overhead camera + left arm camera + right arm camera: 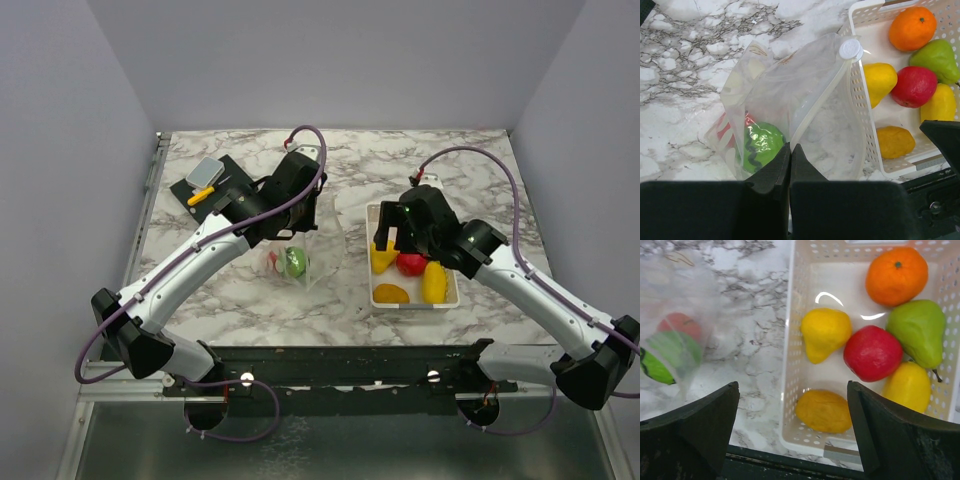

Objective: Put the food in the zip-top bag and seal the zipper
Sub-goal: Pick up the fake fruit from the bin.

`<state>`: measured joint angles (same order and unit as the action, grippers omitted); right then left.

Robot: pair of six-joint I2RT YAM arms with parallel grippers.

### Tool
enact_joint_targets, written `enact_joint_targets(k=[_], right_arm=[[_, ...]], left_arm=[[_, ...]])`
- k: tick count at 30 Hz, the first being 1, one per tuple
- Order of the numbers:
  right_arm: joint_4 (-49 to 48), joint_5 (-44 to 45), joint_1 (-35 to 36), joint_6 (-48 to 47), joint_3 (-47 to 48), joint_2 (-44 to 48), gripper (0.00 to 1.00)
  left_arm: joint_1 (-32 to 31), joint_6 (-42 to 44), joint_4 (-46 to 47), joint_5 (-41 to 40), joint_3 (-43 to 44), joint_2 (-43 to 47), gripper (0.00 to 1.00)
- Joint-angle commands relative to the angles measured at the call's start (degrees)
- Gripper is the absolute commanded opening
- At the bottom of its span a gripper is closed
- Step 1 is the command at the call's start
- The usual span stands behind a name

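The zip-top bag (790, 90) stands open beside the white tray (862, 100), and my left gripper (790, 148) is shut on its mouth edge. The zipper (820, 95) runs from a white slider (850, 49) down to the jaws. A green food piece (761, 145) and a red one (727, 131) lie inside the bag. My right gripper (792, 385) hangs open over the tray's near left rim, holding nothing. In the tray (790, 340) lie an orange (896, 276), a green pear (917, 332), a red apple (872, 352), a yellow pear (825, 332), a yellow lemon (910, 386) and an orange-yellow piece (824, 411).
A black pad with a yellow-orange tool and grey block (205, 180) sits at the far left of the marble table. A black rail (340, 365) runs along the near edge. Walls close in on the left, back and right.
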<state>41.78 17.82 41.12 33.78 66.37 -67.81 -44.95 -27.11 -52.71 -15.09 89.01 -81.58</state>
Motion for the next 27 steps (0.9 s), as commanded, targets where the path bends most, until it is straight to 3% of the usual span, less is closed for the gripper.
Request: enact_joint_targets(k=[1,27], right_arm=[[5.4,4.7,-1.2,2.7,-2.6,0.1,0.93],[0.7,4.4,-12.3,9.4,-11.0,-11.9,0.93]], left_arm=[[0.3,0.6,1.0,-0.5,-0.9,0.9,0.00],[0.5,1.2,1.1,-0.8,-2.1,2.5,0.00]])
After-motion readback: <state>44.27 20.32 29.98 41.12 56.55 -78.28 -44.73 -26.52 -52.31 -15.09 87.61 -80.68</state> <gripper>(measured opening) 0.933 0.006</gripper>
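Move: Below and to the right of the right hand sits the red apple in the bin, about 8 cm right, 4 cm ahead and some 16 cm down. The yellow pear lies roughly 7 cm left of the apple and 1 cm farther out, the green pear 5 cm right of the apple and 5 cm farther out, the yellow mango 6 cm right of it and 4 cm nearer. From the left hand the apple is about 26 cm right, 4 cm ahead and 20 cm down. Sinking about 12 cm while sliding some 7 cm to its right, the right hand comes in over the bin towards the red apple, slowing near the end. The wrist tips the fingers more steeply down and turns clockwise, each by a little under 20 degrees; the fingers stay wide open, ending above the apple with no touch visible. ##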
